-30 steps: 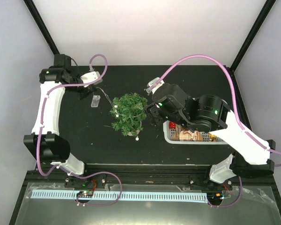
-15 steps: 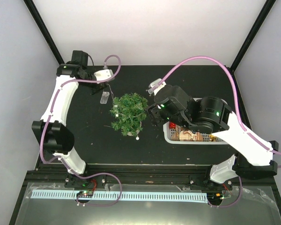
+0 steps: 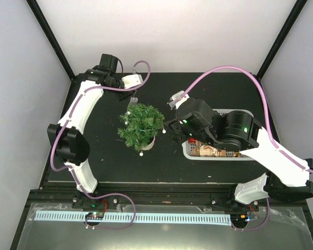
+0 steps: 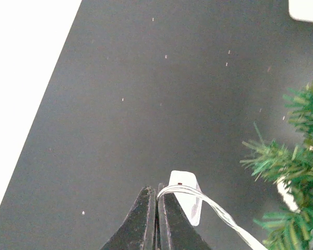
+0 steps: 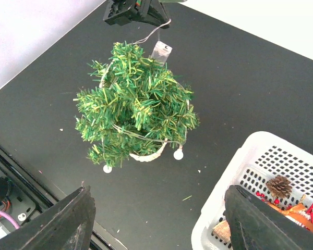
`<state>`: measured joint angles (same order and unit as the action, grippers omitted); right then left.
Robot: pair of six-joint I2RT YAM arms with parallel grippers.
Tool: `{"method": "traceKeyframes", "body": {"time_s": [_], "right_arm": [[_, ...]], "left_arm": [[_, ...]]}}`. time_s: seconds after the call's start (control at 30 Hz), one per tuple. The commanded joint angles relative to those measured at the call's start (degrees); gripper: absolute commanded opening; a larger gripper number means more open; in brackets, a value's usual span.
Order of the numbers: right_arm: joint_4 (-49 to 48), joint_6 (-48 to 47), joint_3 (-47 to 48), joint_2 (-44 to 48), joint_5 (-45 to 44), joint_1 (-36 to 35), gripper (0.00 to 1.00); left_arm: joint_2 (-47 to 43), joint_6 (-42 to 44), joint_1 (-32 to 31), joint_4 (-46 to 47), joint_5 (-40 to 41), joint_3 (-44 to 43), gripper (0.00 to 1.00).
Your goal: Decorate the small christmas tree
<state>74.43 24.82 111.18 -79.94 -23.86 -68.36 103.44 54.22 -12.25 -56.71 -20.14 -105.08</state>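
The small christmas tree (image 3: 141,126) stands mid-table, bushy green with a whitish base (image 5: 146,156). A thin light string with white ball bulbs (image 5: 178,154) is wound around it. My left gripper (image 3: 134,95) hovers just behind the tree. It is shut on the string's wire (image 4: 198,195), and a small clear pack (image 4: 185,204) hangs from the wire. The tree's branches show at the right edge of the left wrist view (image 4: 295,172). My right gripper (image 5: 161,219) is wide open and empty, above the table between the tree and the white basket (image 5: 235,156).
The white plastic basket (image 3: 188,152) right of the tree holds a pine cone (image 5: 279,186) and red and tan ornaments. The left gripper shows at the top of the right wrist view (image 5: 138,13). The black table's edge runs along the left (image 4: 52,104).
My left arm has swung right from the far left to behind the tree, carrying the wire and pack. The tree has turned slightly; its low bulb moved left. The right arm barely moved.
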Motion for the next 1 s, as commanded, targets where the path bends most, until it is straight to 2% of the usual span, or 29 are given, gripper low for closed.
{"method": "traceKeyframes", "body": {"time_s": [0.0, 0.23, 0.53, 0.67, 0.8, 0.97], "right_arm": [[-1.5, 1.9, -1.3, 1.9, -0.3, 0.3, 0.69], [-2.2, 2.7, -3.0, 2.7, -0.5, 0.3, 0.69], [-2.9, 4.3, -5.3, 1.8, -2.5, 2.2, 0.69], [-4.5, 5.7, -7.0, 1.0, -0.3, 9.8, 0.69], [-10.2, 5.1, -10.5, 0.5, 7.7, 20.3, 0.69], [-14.9, 0.3, -9.6, -5.1, 13.7, 23.3, 0.68]], "left_arm": [[-0.5, -4.2, -0.8, 3.9, -6.4, -3.0, 0.02], [-1.1, -3.4, -0.8, 2.7, -20.3, -2.6, 0.02], [-0.4, 4.3, -0.8, -3.7, -33.9, -2.7, 0.04], [1.2, 4.4, -0.8, -5.2, -37.6, -5.1, 0.04], [3.5, 5.3, -0.8, -7.3, -41.2, -8.2, 0.04], [5.5, 5.3, -1.5, -7.7, -43.1, -10.1, 0.04]]}}
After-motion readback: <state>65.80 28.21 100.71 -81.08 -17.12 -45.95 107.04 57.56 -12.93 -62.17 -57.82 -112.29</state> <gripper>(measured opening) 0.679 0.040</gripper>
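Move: The string light's wire is pinched in the left fingers, its battery box dangling about 7 cm straight below them. The Christmas tree being wound stands some 13 cm back and 5 cm right of that hand, its middle about 14 cm lower. From the open, empty right hand, the battery box lies roughly 22 cm ahead, 13 cm left and 25 cm below; the tree about 9 cm ahead and 9 cm left, the ornament basket 12 cm ahead and 21 cm right. Keeping its pinch on the wire, the left hand draws the string around the tree's far side: about 8 cm right, rising some 6 cm and coming back about 5, while the wrist swings the fingers rightward and less steeply down. The right hand, still open, barely stirs at first, then sweeps about 10 cm forward, 5 cm right and 5 cm down towards the dangling box, turning some 20 degrees clockwise. ##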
